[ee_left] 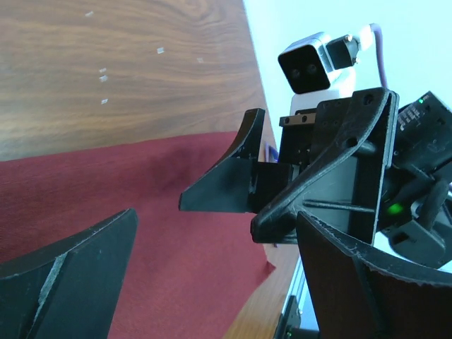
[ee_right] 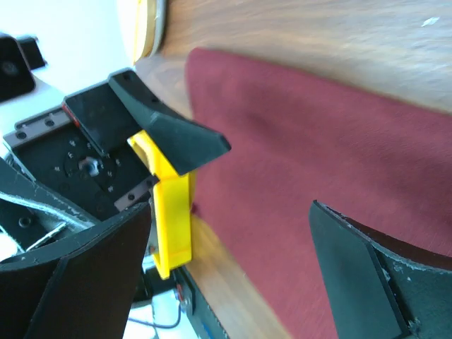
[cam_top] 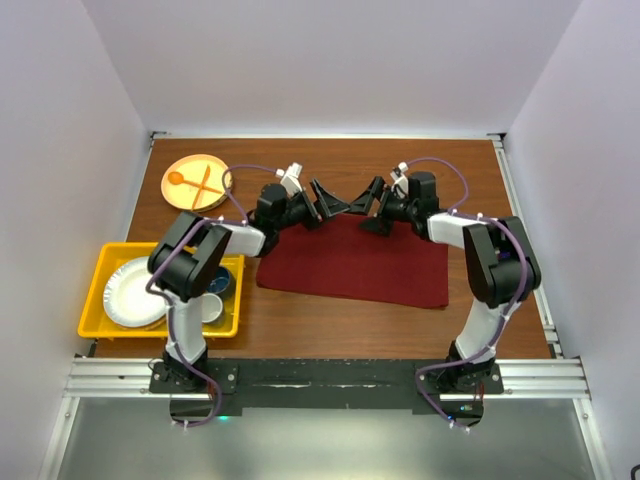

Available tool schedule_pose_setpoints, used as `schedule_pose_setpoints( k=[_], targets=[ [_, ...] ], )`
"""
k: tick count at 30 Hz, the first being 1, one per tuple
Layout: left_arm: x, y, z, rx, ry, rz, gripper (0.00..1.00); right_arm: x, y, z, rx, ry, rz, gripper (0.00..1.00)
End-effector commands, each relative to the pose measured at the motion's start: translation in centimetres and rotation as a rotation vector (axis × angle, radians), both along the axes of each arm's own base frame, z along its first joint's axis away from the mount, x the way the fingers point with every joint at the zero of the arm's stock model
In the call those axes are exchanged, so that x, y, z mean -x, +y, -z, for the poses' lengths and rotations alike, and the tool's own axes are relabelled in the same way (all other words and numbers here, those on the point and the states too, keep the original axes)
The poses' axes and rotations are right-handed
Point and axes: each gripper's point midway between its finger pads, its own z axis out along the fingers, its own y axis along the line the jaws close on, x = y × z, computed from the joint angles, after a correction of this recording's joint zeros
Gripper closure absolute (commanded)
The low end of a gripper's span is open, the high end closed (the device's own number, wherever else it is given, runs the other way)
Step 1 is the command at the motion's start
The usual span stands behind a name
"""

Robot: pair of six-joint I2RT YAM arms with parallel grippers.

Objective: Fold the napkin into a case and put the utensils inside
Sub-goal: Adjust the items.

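Note:
The maroon napkin [cam_top: 350, 265] lies spread flat in the middle of the table. My left gripper [cam_top: 335, 205] and right gripper [cam_top: 368, 207] hover tip to tip over its far edge, both open and holding nothing. In the left wrist view the napkin [ee_left: 141, 219] fills the space under my open gripper [ee_left: 219, 282], and the right gripper's fingers [ee_left: 226, 187] face me. In the right wrist view the napkin [ee_right: 318, 155] lies below my open gripper [ee_right: 226, 275]. The utensils are on the orange plate, and no folded case shows.
An orange plate [cam_top: 197, 157] with an orange spoon and fork sits at the far left. A yellow tray [cam_top: 125, 248] at the near left holds a white plate [cam_top: 135, 292] and cups. The tray [ee_right: 173, 219] also shows in the right wrist view.

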Motion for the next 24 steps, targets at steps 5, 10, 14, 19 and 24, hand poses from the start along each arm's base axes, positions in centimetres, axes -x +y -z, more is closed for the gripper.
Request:
schedule_pose_setpoints(
  k=[5, 10, 14, 19, 24],
  targets=[
    [-2.5, -1.7, 1.8, 0.094, 0.04, -0.039, 0.0, -1.6, 1.1, 2.0, -0.076, -0.04, -0.021, 0.02],
    [-4.0, -0.3, 4.5, 0.069, 0.071, -0.089, 0.0, -1.5, 0.6, 5.2, -0.047, -0.005, -0.042, 0.02],
    [-5.0, 1.9, 5.0, 0.06, 0.086, -0.137, 0.0, -0.7, -1.1, 7.4, -0.007, 0.052, -0.038, 0.02],
    [-6.7, 5.6, 5.6, 0.035, 0.098, -0.216, 0.0, -0.2, -2.0, 8.8, 0.029, 0.078, -0.052, 0.02],
    [-7.6, 8.7, 6.6, -0.005, 0.105, -0.273, 0.0, 0.0, -2.4, 9.3, 0.048, 0.097, -0.065, 0.02]
  ],
)
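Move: The middle of the folded napkin lies about 6 cm back and 4 cm right of the left hand, some 8 cm below; from the right hand it is roughly 7 cm back, 1 cm left and 7 cm below. Counted from the left hand, the plate with the orange utensils stands about 12 cm ahead and 33 cm left, and the blue mug some 12 cm back and 28 cm left, both about 8 cm lower. Onto the napkin's far half both open grippers sink about 5 cm, their fingers pointing inward at each other. The right then stays low on the cloth, turning only slightly; the left, still low, sweeps forward and left to the far folded edge, some 6 cm each way overall, turning about 10 degrees counter-clockwise, fingers wide open. ##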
